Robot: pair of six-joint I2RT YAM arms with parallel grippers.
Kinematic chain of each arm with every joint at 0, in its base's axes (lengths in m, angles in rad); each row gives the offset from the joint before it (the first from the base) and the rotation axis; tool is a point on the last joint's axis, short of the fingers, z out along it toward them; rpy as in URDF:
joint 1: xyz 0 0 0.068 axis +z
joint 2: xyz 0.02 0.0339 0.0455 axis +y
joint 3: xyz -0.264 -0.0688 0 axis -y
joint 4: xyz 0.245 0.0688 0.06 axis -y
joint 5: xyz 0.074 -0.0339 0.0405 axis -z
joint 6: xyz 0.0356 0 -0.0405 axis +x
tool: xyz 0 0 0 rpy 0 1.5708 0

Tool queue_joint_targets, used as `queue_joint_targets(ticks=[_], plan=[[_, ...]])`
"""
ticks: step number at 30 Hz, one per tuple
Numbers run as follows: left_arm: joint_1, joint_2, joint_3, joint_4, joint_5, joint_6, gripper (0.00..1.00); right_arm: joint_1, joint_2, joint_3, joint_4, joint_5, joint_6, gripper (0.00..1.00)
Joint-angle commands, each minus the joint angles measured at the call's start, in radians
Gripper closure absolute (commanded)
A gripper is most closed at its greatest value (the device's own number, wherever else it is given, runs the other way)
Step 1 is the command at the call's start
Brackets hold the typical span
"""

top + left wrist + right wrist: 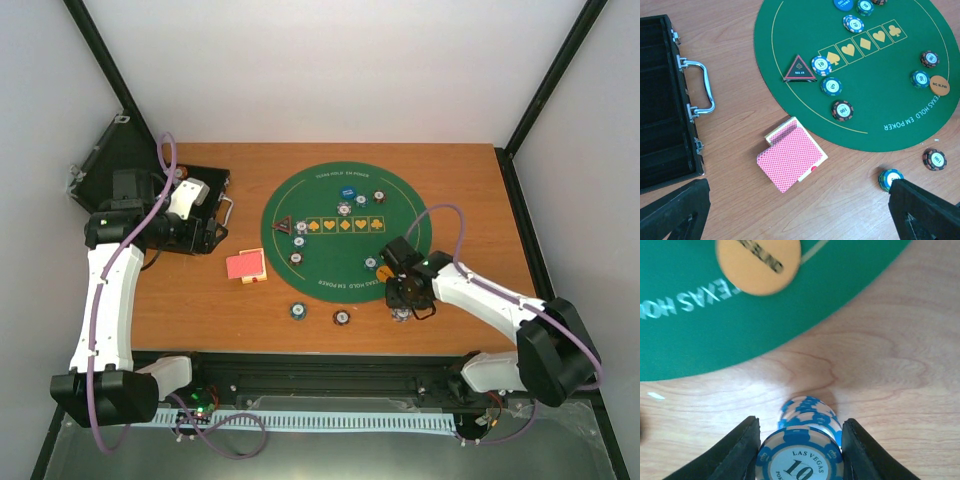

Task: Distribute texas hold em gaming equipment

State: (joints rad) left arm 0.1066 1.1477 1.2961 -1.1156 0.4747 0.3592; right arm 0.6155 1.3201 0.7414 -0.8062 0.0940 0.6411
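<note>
My right gripper [800, 452] is shut on a short stack of blue-and-white poker chips [807, 432] marked 10, which is held above others on bare wood just off the green mat's near edge [402, 312]. Its fingers [742, 450] press both sides of the stack. The orange button [758, 262] lies on the mat just beyond. My left gripper [797, 212] hangs open near the red-backed cards [790, 160], holding nothing. On the mat lie a dark triangular marker [799, 70], a blue button [843, 4] and several chips [831, 86].
The black hinged case [665, 110] lies open at the far left, its metal handle [700, 87] toward the mat [400, 200]. Two loose chips [297, 310] [341, 318] sit on the wood in front of the mat. Black frame posts edge the table.
</note>
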Motion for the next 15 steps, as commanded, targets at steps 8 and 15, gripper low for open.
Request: queue_joint_targets(ticks=[8, 15], plan=[[0.005, -0.008, 0.021, -0.005, 0.004, 0.015, 0.00, 0.020, 0.047, 0.241, -0.078, -0.012, -0.047, 0.80], [0.005, -0.011, 0.015, -0.016, -0.006, 0.030, 0.00, 0.058, 0.244, 0.312, 0.013, -0.036, -0.043, 0.81]])
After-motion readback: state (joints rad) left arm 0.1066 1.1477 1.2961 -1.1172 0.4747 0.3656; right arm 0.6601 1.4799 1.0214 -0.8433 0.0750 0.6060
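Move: The right hand holds a 10 chip just above its stack, which lies directly underneath, about 3 cm down. The 50 chip on the mat that it heads for is roughly 13 cm ahead and 8 cm to the left, some 4 cm lower. The big blind button is about 11 cm ahead and 5 cm left. From the left hand, the 50 chip lies about 40 cm right, 7 cm ahead and 25 cm below. The right hand carries the pinched 10 chip about 7 cm forward-left towards the 50 chip, rising, then starting down. ##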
